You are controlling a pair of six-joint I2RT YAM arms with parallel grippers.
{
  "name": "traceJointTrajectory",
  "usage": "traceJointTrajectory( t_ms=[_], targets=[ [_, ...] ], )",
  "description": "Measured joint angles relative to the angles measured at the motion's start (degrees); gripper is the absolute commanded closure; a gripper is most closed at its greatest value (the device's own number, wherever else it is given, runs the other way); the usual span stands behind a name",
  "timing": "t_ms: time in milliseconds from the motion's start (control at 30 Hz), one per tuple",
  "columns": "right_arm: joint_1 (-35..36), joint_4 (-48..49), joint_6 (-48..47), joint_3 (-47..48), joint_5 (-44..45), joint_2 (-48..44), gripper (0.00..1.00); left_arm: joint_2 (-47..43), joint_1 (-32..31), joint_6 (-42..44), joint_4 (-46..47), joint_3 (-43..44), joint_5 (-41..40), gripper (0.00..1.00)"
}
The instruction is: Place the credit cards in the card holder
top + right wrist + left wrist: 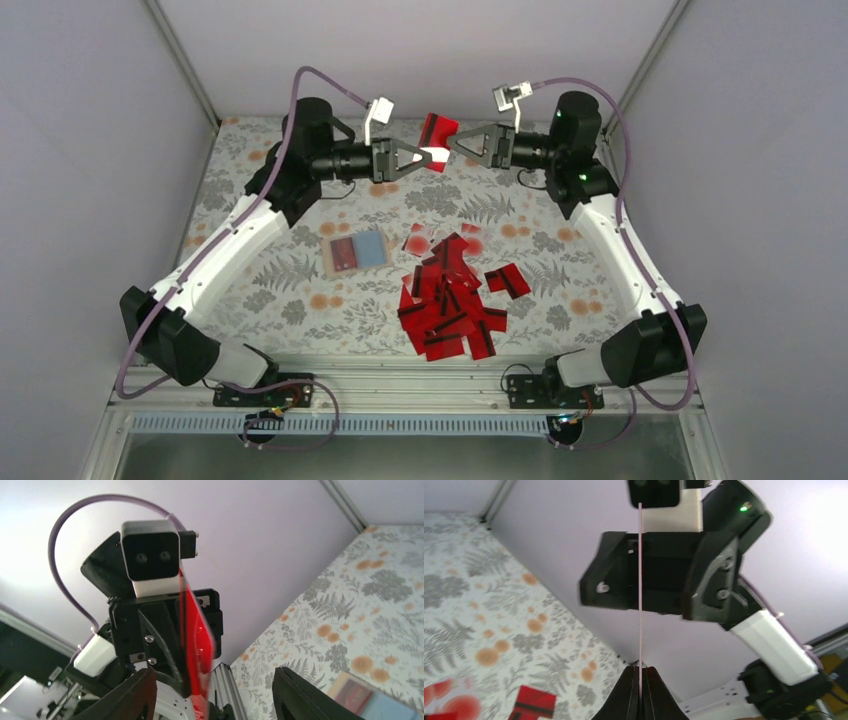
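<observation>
High over the back of the table, my left gripper (pixel 428 157) is shut on one of the credit cards (pixel 438 131), a red one held upright. In the left wrist view it shows edge-on as a thin pale line (pixel 640 595) rising from the closed fingertips (pixel 640 676). My right gripper (pixel 455 146) faces it, open. In the right wrist view its fingers stand wide on either side of the red card (pixel 198 630) without touching it. Many more credit cards (pixel 448 298) lie piled on the flowered cloth. The card holder (pixel 357 252) lies flat left of the pile.
Two red cards (pixel 508 281) lie a little right of the pile, and a pale one with a red blot (pixel 418 241) lies just behind it. Enclosure walls stand at the back and sides. A metal rail (pixel 400 385) runs along the near edge.
</observation>
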Motion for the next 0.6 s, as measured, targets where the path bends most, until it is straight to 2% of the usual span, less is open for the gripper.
traceJointTrajectory(
  t_ms=[67,167,400,600],
  targets=[
    [1.09,1.40,1.55,2.58,-0.79,1.42,0.55,0.00,0.07,-2.62,1.81,1.57,1.66,0.98],
    [2.14,2.71,3.02,5.99,-1.33,3.37,0.74,-0.02,0.11,-5.92,5.16,2.60,2.95,0.98],
    [3.56,7.63,8.41,9.16,-2.19,5.03,0.93,-0.02,0.37,-9.92,8.17,2.82,3.04,0.98],
    [4.94,10.23,10.80,9.94,-2.67,6.25,0.96,-0.02,0.48,-11.28,8.85,2.67,2.82,0.97]
  ],
)
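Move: The credit card to be taken is already held out flat by the left fingers; its middle lies about 3 cm to the right hand's left, level with it and straight beside it. From the left hand, that card's middle is some 2 cm ahead and 2 cm to the right. On the table, roughly 40 cm below the right hand, are the card holder, about 21 cm left and no distance ahead, and the card pile, some 14 cm back and 1 cm left. The right fingers, open around the card's free side without gripping it, close fully and pinch it while that hand rises about 5 cm and pushes some 3 cm left, farther onto the card. The left hand keeps its own pinch on the card's near-left part and rises about 5 cm alongside, its wrist rolling slightly. ##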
